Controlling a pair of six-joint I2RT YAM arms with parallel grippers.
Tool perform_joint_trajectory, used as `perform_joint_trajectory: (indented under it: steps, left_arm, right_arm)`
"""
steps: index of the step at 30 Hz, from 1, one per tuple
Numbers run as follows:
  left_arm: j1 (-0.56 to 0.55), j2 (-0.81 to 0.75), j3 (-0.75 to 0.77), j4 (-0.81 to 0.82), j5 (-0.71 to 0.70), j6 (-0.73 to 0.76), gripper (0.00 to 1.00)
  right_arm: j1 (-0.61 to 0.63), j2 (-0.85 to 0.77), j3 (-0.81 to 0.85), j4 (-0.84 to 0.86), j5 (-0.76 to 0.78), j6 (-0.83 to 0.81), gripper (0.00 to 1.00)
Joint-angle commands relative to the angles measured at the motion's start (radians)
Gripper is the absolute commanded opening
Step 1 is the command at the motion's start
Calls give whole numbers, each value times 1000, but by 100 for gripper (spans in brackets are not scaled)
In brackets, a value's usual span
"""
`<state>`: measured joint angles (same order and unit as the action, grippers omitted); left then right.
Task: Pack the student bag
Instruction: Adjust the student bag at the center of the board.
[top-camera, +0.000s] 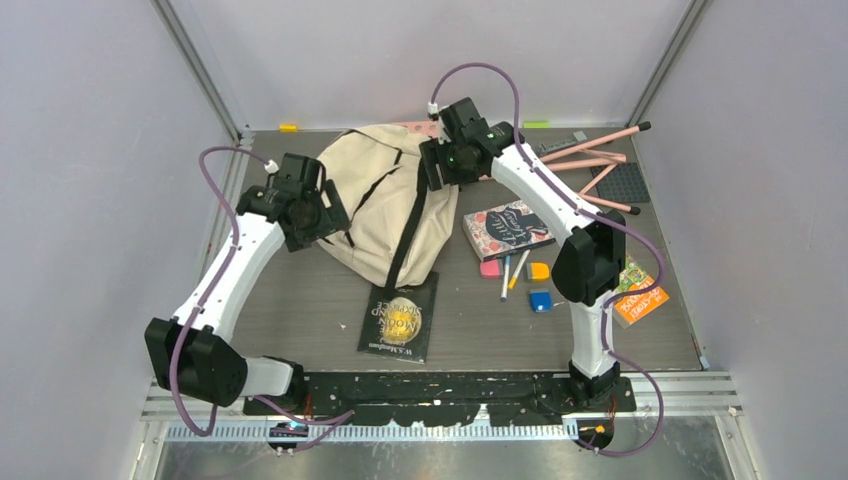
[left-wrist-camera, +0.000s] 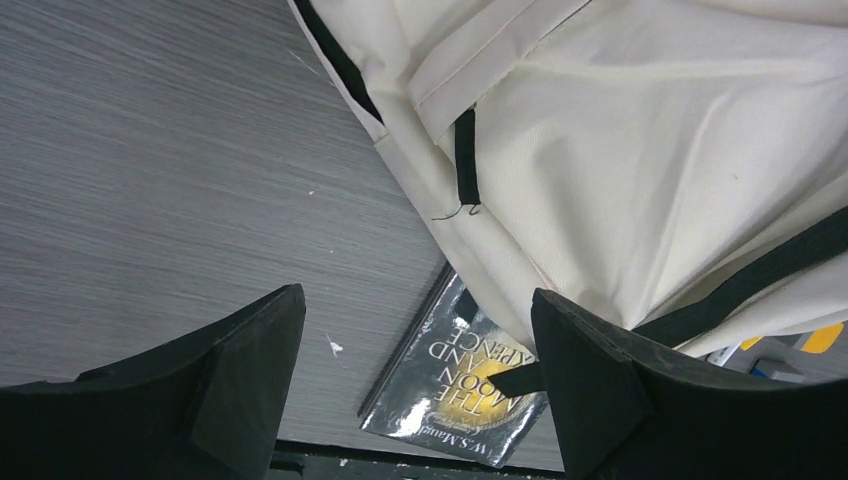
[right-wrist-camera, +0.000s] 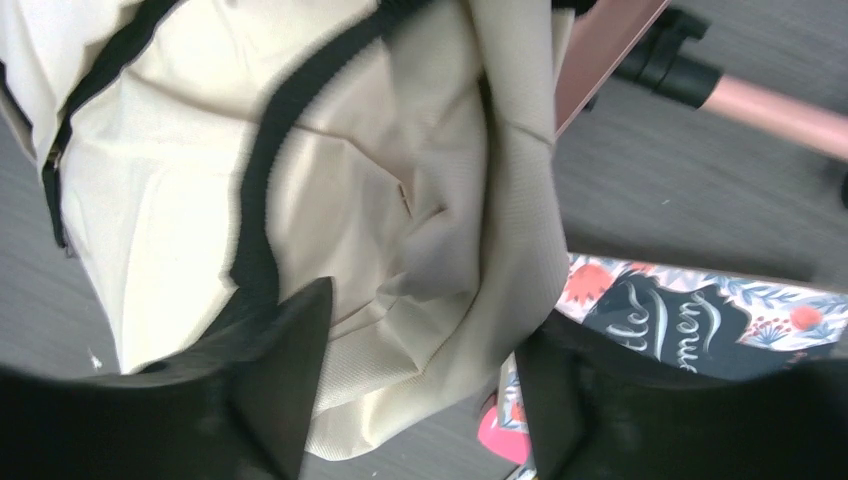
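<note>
The student bag (top-camera: 385, 200), cream fabric with black straps and zipper trim, lies slumped at the table's back middle. My left gripper (top-camera: 335, 222) hangs at its left edge, open, nothing between the fingers; in the left wrist view (left-wrist-camera: 417, 295) bare table and a black book show through the gap, with the bag (left-wrist-camera: 650, 150) to the right. My right gripper (top-camera: 435, 172) is over the bag's upper right corner. In the right wrist view (right-wrist-camera: 425, 320) its jaws stand apart with loose bag fabric (right-wrist-camera: 400, 200) in and under the gap, the picture blurred.
A black book (top-camera: 398, 315) lies partly under the bag's near end. Right of the bag are a floral book (top-camera: 507, 228), a pink eraser (top-camera: 490, 268), pens (top-camera: 505, 278), an orange block (top-camera: 539, 271) and a blue block (top-camera: 540, 300). Pink rods (top-camera: 590, 160) lie at back right.
</note>
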<state>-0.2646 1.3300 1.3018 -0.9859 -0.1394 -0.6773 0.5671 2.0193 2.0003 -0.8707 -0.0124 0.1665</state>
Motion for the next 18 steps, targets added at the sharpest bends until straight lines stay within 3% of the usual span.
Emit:
perform_joint_trajectory:
  steps: [1, 9, 18]
  left_arm:
    - [29, -10, -36, 83, 28, -8, 86]
    - [234, 5, -90, 203, 165, -69, 89]
    - [407, 203, -21, 309, 278, 43, 91]
  right_arm:
    - [-9, -7, 119, 10, 83, -44, 79]
    - [-10, -169, -78, 43, 43, -10, 86]
    - [-10, -298, -312, 92, -84, 26, 87]
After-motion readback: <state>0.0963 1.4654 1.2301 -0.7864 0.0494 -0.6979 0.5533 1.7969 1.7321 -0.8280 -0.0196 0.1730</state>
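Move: The student bag's middle lies some 8 cm ahead of the left hand, 12 cm to its right and 12 cm below. From the right hand it is about 4 cm back, 9 cm to the left and roughly 12 cm lower. The Moon and Sixpence book is about 14 cm back and 14 cm right of the left hand; the Little Women book lies 7 cm back and 16 cm right of the right hand, both books about 15 cm down. The right fingers, already partly open over the bag's right side, spread wide and come free of the fabric; that hand eases 2 cm forward and up, then draws back about 6 cm, drifting right and sinking a little. The left hand, kept wide open and empty, swings 8 cm left, away from the bag's middle, with 5 cm forward and 4 cm down, turning some 15 degrees counter-clockwise. ##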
